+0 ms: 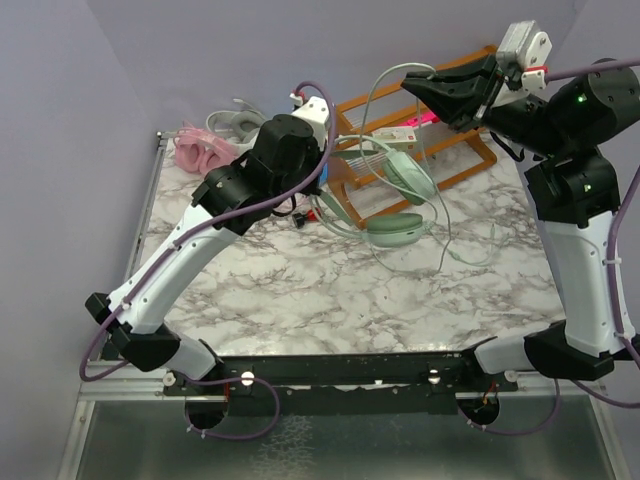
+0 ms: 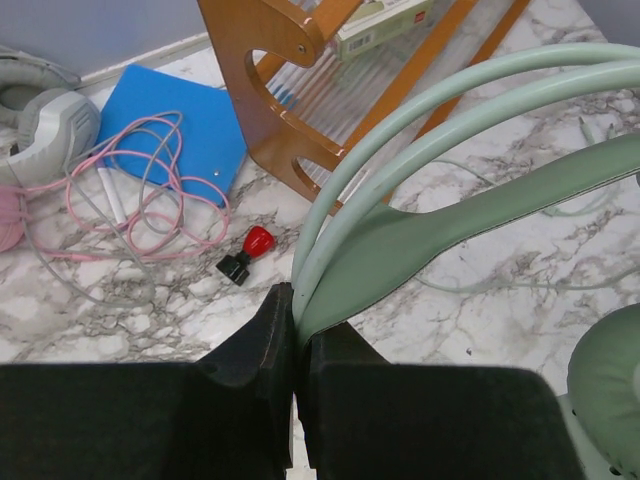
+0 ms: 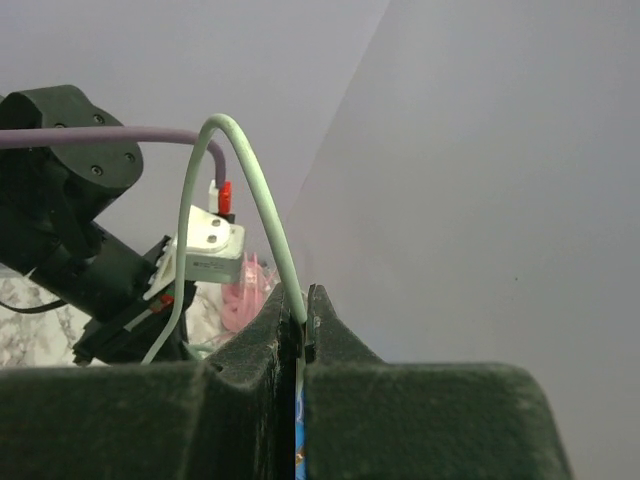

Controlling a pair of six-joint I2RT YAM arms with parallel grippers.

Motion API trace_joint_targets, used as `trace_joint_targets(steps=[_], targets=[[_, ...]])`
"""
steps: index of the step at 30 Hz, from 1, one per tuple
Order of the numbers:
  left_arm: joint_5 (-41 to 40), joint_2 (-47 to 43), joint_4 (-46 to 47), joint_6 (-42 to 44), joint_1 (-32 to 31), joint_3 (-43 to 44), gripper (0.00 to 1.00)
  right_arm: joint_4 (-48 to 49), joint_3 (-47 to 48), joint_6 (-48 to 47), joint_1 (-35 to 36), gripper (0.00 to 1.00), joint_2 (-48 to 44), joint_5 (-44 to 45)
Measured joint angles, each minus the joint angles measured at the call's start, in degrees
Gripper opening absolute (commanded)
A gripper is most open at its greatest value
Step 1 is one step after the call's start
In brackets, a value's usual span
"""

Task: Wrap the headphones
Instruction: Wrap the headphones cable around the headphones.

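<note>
The mint green headphones (image 1: 408,180) hang over the marble table, one cup (image 1: 396,229) nearer the front. My left gripper (image 2: 297,325) is shut on the mint headband (image 2: 440,225), pinching its end well above the table. Raised at the back right, my right gripper (image 1: 416,90) is shut on the mint cable (image 3: 256,190), which arcs up out of the jaws and loops down to the headset. The pink headphones (image 1: 198,150) and the silver-grey headphones (image 1: 236,122) sit at the back left, their cables (image 2: 150,190) tangled together.
A wooden rack (image 1: 440,160) stands at the back behind the mint headset. A blue pad (image 2: 185,125) lies beside it. A small red-and-black object (image 2: 248,252) rests on the marble near my left fingers. Grey walls close in the back and left.
</note>
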Motion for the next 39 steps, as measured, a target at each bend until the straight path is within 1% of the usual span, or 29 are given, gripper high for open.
trace_joint_targets(steps=[7,12,18,26,31,39], targets=[[6.6,-2.4,1.9,3.7,-1.1,-4.1,0.0,-1.9,4.9,-1.7,0.0,0.01,3.0,1.1],[10.6,-5.4,5.4,5.2,-1.8,-9.0,0.0,-3.4,3.7,-2.9,0.0,0.01,3.8,2.3],[12.8,-10.5,9.4,4.6,-1.9,-10.8,0.0,-3.5,-2.1,-3.6,0.0,0.01,3.3,5.0],[12.4,-17.2,15.8,1.5,-1.9,-14.1,0.0,-1.8,-12.4,-3.2,0.0,0.01,0.8,11.5],[10.7,-19.7,17.5,-0.3,-1.9,-16.2,0.0,1.6,-19.8,-1.5,0.0,0.01,-1.8,15.4],[5.3,-23.6,19.4,-4.7,-1.9,-19.2,0.0,8.9,-32.5,3.0,0.0,0.01,-5.7,16.2]])
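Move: My left hand holds the headphones by the headband. From it, the far ear cup lies about 14 cm right and roughly level forward, the near cup some 12 cm right and 7 cm back, both slightly lower. From my right hand, which holds the cable, the far cup is about 5 cm ahead, 2 cm right and 24 cm below; the near cup is 2 cm back, straight below. The red-black bulb lies on the table, 8 cm ahead of my left hand and 3 cm to its left. I bring my right hand, still pinching the green cable, down about 16 cm and forward some 8 cm towards the far ear cup, rolling it forward. Keeping hold of the headband, my left hand draws back 7 cm, first turning clockwise, then rises about 8 cm and rolls its right side up some 20 degrees, easing left and partly undoing that turn. ##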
